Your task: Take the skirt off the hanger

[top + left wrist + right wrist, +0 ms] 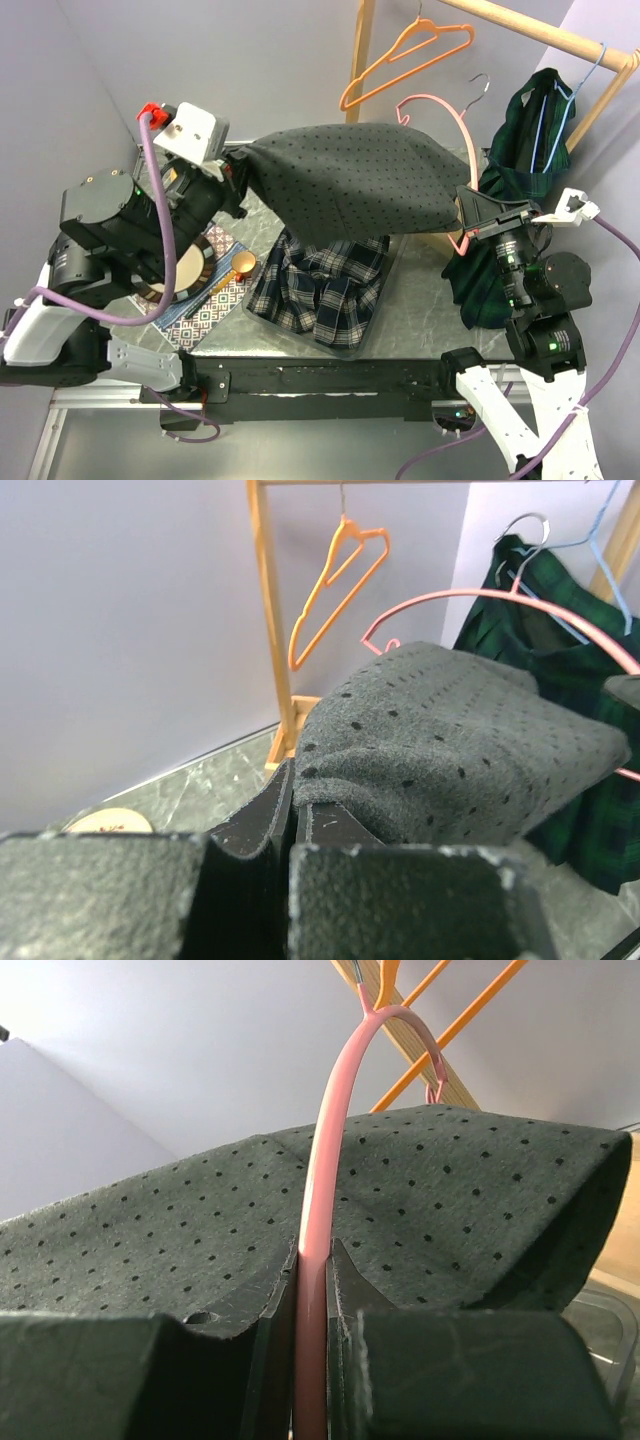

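Observation:
A grey dotted skirt [350,180] hangs stretched in the air between my two grippers, still threaded on a pink hanger [462,130]. My left gripper [238,172] is shut on the skirt's left edge; in the left wrist view the cloth [450,750] is pinched between the jaws [288,800]. My right gripper [470,215] is shut on the pink hanger's bar, which runs up between the fingers in the right wrist view [325,1190], with the skirt [180,1240] draped behind it.
A wooden rack [520,25] at the back holds an orange hanger [400,55] and a dark green plaid garment [525,140] on a blue hanger. A grey bin [385,300] below holds a plaid skirt [320,285]. A round dish [190,270] sits on a patterned mat at left.

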`<state>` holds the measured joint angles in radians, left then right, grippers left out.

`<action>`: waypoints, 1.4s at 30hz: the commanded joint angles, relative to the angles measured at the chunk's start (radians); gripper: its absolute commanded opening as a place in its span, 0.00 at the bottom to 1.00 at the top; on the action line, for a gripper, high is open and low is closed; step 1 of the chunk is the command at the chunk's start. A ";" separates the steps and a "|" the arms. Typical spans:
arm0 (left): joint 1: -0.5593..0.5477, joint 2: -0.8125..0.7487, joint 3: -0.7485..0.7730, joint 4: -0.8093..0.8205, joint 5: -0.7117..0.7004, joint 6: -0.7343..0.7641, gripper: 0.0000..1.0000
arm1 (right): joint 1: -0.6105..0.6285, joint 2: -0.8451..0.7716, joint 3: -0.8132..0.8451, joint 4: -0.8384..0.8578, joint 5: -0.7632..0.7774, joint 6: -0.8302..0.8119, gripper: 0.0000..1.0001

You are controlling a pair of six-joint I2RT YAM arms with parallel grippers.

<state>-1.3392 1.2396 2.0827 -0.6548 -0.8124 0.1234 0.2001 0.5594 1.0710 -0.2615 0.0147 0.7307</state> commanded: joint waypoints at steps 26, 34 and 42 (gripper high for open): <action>-0.003 -0.107 -0.139 0.118 -0.151 -0.033 0.01 | -0.013 -0.018 0.035 -0.063 -0.036 -0.132 0.00; -0.005 -0.149 0.053 0.069 -0.179 0.045 0.01 | -0.011 -0.044 -0.013 -0.151 0.056 -0.172 0.00; -0.003 -0.204 -0.105 0.172 -0.009 0.065 0.01 | -0.011 -0.030 0.036 -0.128 -0.010 -0.169 0.00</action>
<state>-1.3403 0.9760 2.0407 -0.5575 -0.9558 0.1482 0.1898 0.5327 1.0489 -0.4744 0.0353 0.5823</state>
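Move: The left gripper already holds the grey dotted skirt, stretched across to the pink hanger, whose middle is about 28 cm to its right, 12 cm farther out and 5 cm lower. The clear box with the tartan shirt lies roughly 10 cm to its right, 4 cm ahead and 55 cm below. From the right gripper, closed on the hanger, the hanger's middle is about 8 cm ahead, 3 cm left and 7 cm up; the green tartan garment hangs 15 cm ahead, 10 cm right and 12 cm lower. Keep the left gripper shut on the skirt; dip it about 12 cm and swing it right towards the pink hanger, then whip it back left and up, some 20 cm across, past where it began and away from the hanger. Hold the pink hanger in the right gripper throughout, easing it slightly left, then mainly down about 6 cm while its fingers tip down. ##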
